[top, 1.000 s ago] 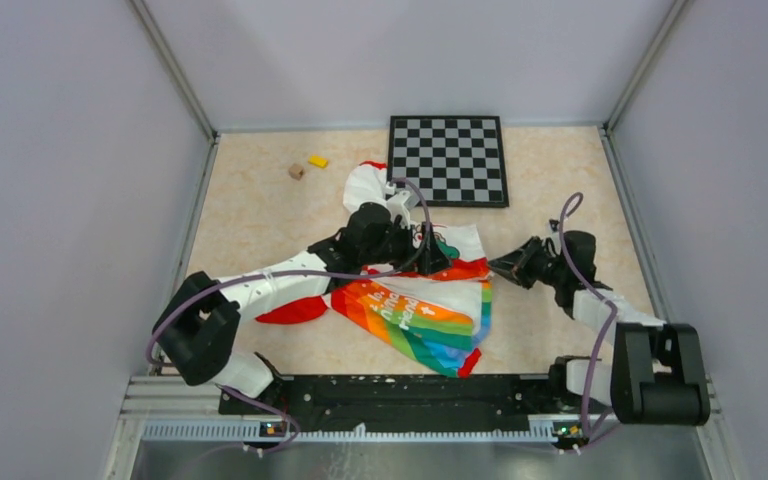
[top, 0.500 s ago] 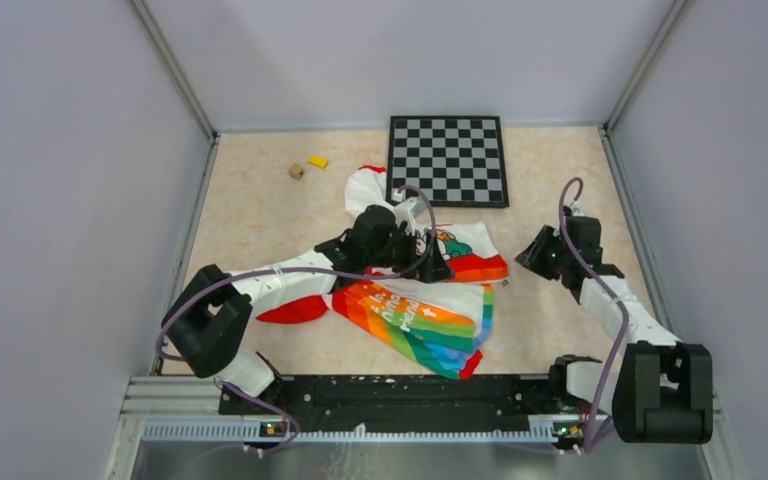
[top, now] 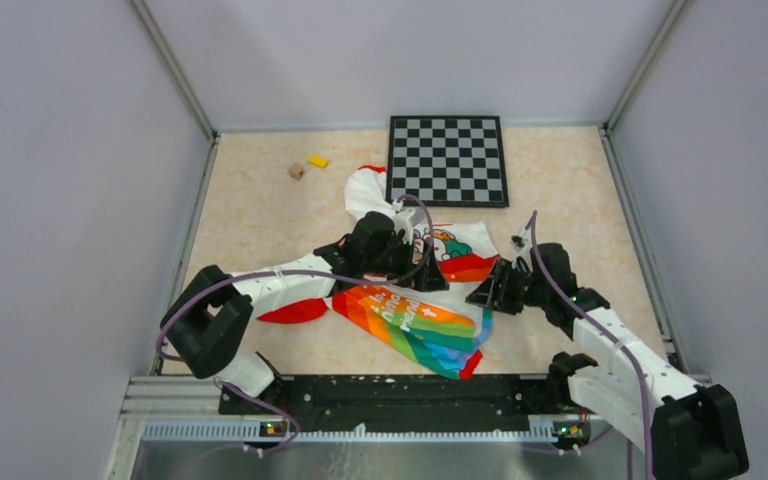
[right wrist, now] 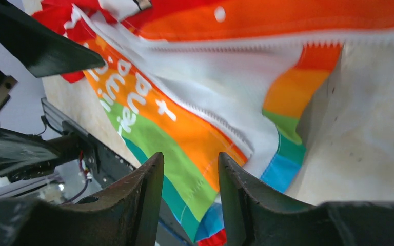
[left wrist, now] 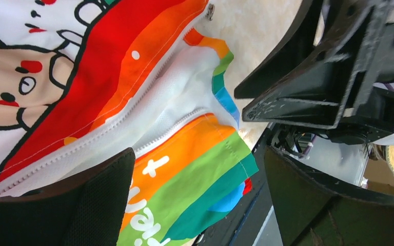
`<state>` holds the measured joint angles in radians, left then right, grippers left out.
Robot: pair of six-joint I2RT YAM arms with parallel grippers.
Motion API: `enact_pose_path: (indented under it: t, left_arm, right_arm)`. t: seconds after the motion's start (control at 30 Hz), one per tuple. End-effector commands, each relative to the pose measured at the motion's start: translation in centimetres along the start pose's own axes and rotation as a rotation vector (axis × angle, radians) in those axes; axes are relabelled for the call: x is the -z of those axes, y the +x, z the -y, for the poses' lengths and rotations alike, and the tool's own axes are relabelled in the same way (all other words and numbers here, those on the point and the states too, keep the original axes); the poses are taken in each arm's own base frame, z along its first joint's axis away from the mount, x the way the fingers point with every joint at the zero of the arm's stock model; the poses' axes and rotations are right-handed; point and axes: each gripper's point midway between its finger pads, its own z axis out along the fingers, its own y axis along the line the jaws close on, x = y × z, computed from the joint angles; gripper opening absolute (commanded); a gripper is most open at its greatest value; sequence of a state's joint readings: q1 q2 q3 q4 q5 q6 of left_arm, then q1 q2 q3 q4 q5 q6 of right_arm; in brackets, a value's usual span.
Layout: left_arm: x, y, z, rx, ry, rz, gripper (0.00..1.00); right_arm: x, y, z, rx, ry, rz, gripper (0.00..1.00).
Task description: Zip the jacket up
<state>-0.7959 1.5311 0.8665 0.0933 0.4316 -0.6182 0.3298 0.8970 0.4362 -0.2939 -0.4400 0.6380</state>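
The jacket lies crumpled mid-table, white cartoon-print upper at the back, rainbow lettered panel in front, a red sleeve to the left. Its front is unzipped: the two zipper edges spread apart over white lining. A small metal pull shows at the hem. My left gripper hovers over the jacket's middle, open wide, with nothing in it. My right gripper is at the jacket's right hem, its jaws part open and nothing between them.
A black-and-grey checkerboard lies at the back, touching the jacket's far sleeve. A yellow block and a brown cube sit at back left. Grey walls enclose three sides; the black base rail runs along the front.
The right arm swung out to the right, then came back left and down to the jacket's right hem, its jaws opening from shut. The left gripper barely shifted over the jacket.
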Motion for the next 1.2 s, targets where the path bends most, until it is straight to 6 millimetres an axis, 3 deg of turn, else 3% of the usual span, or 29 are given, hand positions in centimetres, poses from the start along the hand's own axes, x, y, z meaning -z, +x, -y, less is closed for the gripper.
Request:
enact_pose_path:
  t: [0.0, 0.17, 0.4, 0.5, 0.57, 0.63, 0.77, 0.87, 0.97, 1.17]
  left_arm:
    - [1.0, -0.3, 1.7, -0.027, 0.054, 0.012, 0.96]
    - [1.2, 0.0, 2.2, -0.023, 0.065, 0.004, 0.96]
    - [1.1, 0.1, 2.3, -0.014, 0.061, -0.001, 0.96]
    - [1.3, -0.1, 2.5, -0.023, 0.060, 0.010, 0.96]
    - [1.4, -0.3, 2.5, -0.024, 0.054, 0.015, 0.96]
    - [1.6, -0.4, 3.0, -0.028, 0.071, 0.019, 0.96]
    - [2.4, -1.3, 3.5, -0.042, 0.133, 0.050, 0.98]
    - [3.8, -3.3, 3.5, -0.082, 0.215, 0.106, 0.98]
    - [5.1, -5.0, 4.4, -0.158, 0.337, 0.147, 0.98]
    - [6.3, -4.3, 7.5, -0.296, 0.621, 0.099, 0.99]
  right_arm:
    - [-0.2, 3.3, -0.8, -0.157, -0.097, -0.102, 0.43]
    - [-0.7, 5.6, -0.6, -0.242, -0.163, -0.158, 0.44]
    - [-1.6, 5.0, -1.5, -0.291, -0.245, -0.143, 0.42]
    - [-2.3, 3.9, -1.3, -0.277, -0.233, -0.097, 0.32]
    - [-2.5, 3.2, -2.1, -0.264, -0.284, -0.086, 0.12]
    - [-2.5, 2.2, -3.1, -0.192, -0.338, -0.056, 0.00]
    - [-0.2, -0.7, -7.3, 0.210, -0.530, 0.098, 0.00]
    - [2.3, -0.7, -10.5, 0.492, -0.682, 0.196, 0.00]
    - [4.1, -0.2, -12.2, 0.602, -0.791, 0.225, 0.00]
    - [6.6, 1.3, -14.0, 0.659, -0.962, 0.228, 0.00]
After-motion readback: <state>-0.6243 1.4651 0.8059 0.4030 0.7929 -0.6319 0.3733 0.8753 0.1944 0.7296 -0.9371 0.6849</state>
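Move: The lower front's orange zip corner lies about 4 cm back from the right hand, 2 cm to its left and 5 cm below. The upper front's zip pin is some 8 cm ahead of that hand and 6 cm to its right; the red hem corner is about 16 cm back, straight behind it. From the left hand the orange corner is roughly 7 cm back, 7 cm right and 8 cm down. Right hand dips back and down, pinches the orange zip corner, lifts it about 13 cm; left hand rises 7. ##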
